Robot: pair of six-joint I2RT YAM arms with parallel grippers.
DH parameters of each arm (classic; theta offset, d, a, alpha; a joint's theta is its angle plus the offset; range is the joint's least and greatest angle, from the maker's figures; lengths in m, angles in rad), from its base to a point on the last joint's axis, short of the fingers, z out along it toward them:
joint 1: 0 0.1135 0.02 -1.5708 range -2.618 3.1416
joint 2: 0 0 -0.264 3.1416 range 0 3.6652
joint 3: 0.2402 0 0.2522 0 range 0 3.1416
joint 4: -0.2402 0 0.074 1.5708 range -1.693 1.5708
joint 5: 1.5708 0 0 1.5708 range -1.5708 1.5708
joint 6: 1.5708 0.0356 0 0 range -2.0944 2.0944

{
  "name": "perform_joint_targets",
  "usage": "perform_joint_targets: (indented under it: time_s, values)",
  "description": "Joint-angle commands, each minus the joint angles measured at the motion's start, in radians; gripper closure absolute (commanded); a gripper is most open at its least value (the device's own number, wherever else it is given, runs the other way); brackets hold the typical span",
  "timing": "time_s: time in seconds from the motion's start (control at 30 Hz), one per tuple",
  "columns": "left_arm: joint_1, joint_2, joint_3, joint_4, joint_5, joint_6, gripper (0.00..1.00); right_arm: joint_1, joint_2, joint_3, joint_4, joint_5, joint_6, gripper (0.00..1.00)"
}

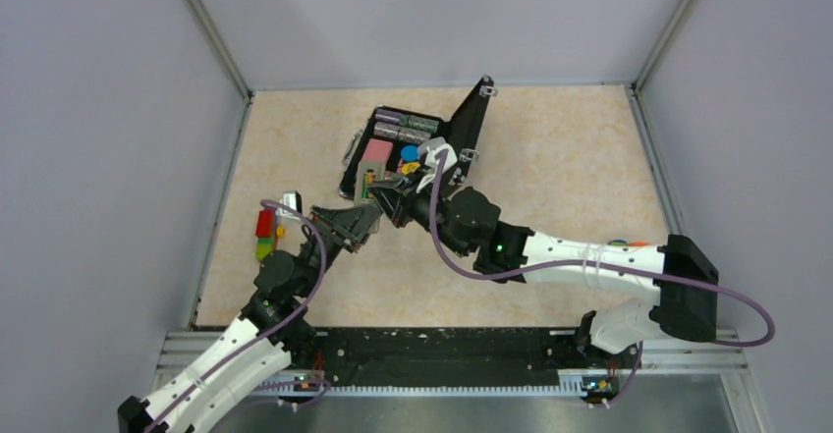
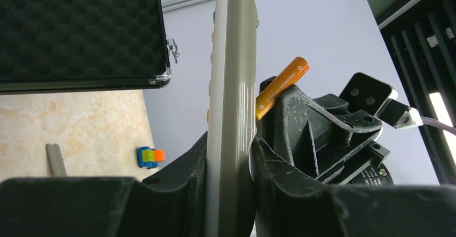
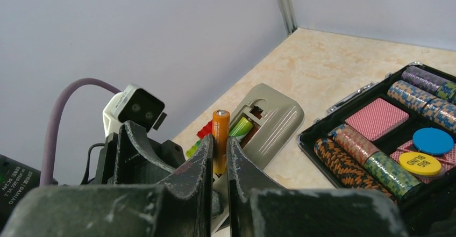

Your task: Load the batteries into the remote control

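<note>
My left gripper is shut on the remote control and holds it edge-on above the table. In the right wrist view the remote's grey back faces me with its compartment open, and a green battery lies inside. My right gripper is shut on an orange battery, upright right beside that compartment. From the left wrist the same orange battery slants against the remote's back. The two grippers meet at mid-table.
An open black case with striped chip rolls, cards and loose chips stands just behind the grippers. A multicoloured block toy sits at the left. A small grey strip lies on the table towards the right.
</note>
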Motion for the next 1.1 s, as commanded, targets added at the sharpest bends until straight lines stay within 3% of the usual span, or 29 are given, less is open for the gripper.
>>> perform_joint_targets:
  time_s: [0.0, 0.13, 0.37, 0.6, 0.73, 0.87, 1.07]
  values:
    - [0.007, -0.028, 0.040, 0.113, -0.054, 0.018, 1.00, 0.008, 0.018, -0.027, -0.029, 0.032, -0.039, 0.89]
    - [0.007, -0.027, 0.045, 0.094, -0.033, 0.034, 1.00, 0.010, 0.015, -0.045, -0.010, 0.058, -0.048, 0.83]
    - [0.007, -0.035, 0.031, 0.065, 0.005, 0.055, 1.00, 0.011, 0.042, -0.015, -0.026, 0.118, -0.033, 0.91]
    - [0.008, -0.062, 0.013, 0.036, 0.005, 0.084, 1.00, 0.010, 0.007, 0.000, -0.099, 0.111, 0.033, 0.88]
    - [0.007, -0.082, 0.000, 0.028, 0.003, 0.078, 1.00, 0.011, -0.070, 0.004, -0.226, 0.103, 0.110, 0.82]
    - [0.007, -0.094, 0.003, 0.003, 0.046, 0.070, 1.00, 0.010, -0.158, 0.037, -0.404, 0.086, 0.185, 0.60]
    - [0.007, -0.114, 0.044, -0.115, 0.148, 0.157, 1.00, -0.001, -0.187, 0.193, -0.665, 0.028, 0.136, 0.47]
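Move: The empty slot in the back of the remote is about 1 cm ahead, 2 cm left and 2 cm below the right gripper, which already pinches the orange battery. The green battery already lies in the remote, some 1 cm left of that slot. The poker chip case is about 12 cm ahead of the right gripper, 1 cm to its right and nearly 30 cm below. From the left gripper, already holding the remote, the slot is roughly 5 cm ahead, 1 cm left and 4 cm above. Lower the right gripper about 3 cm, easing slightly forward, to bring the orange battery down into the slot beside the green one; then open the fingers to about half, let go, and draw off some 4 cm to the right and back, tipping the fingers down a little and rising at the end. Keep the left grip on the remote, letting it sink 1.5 cm, then come back slightly. ##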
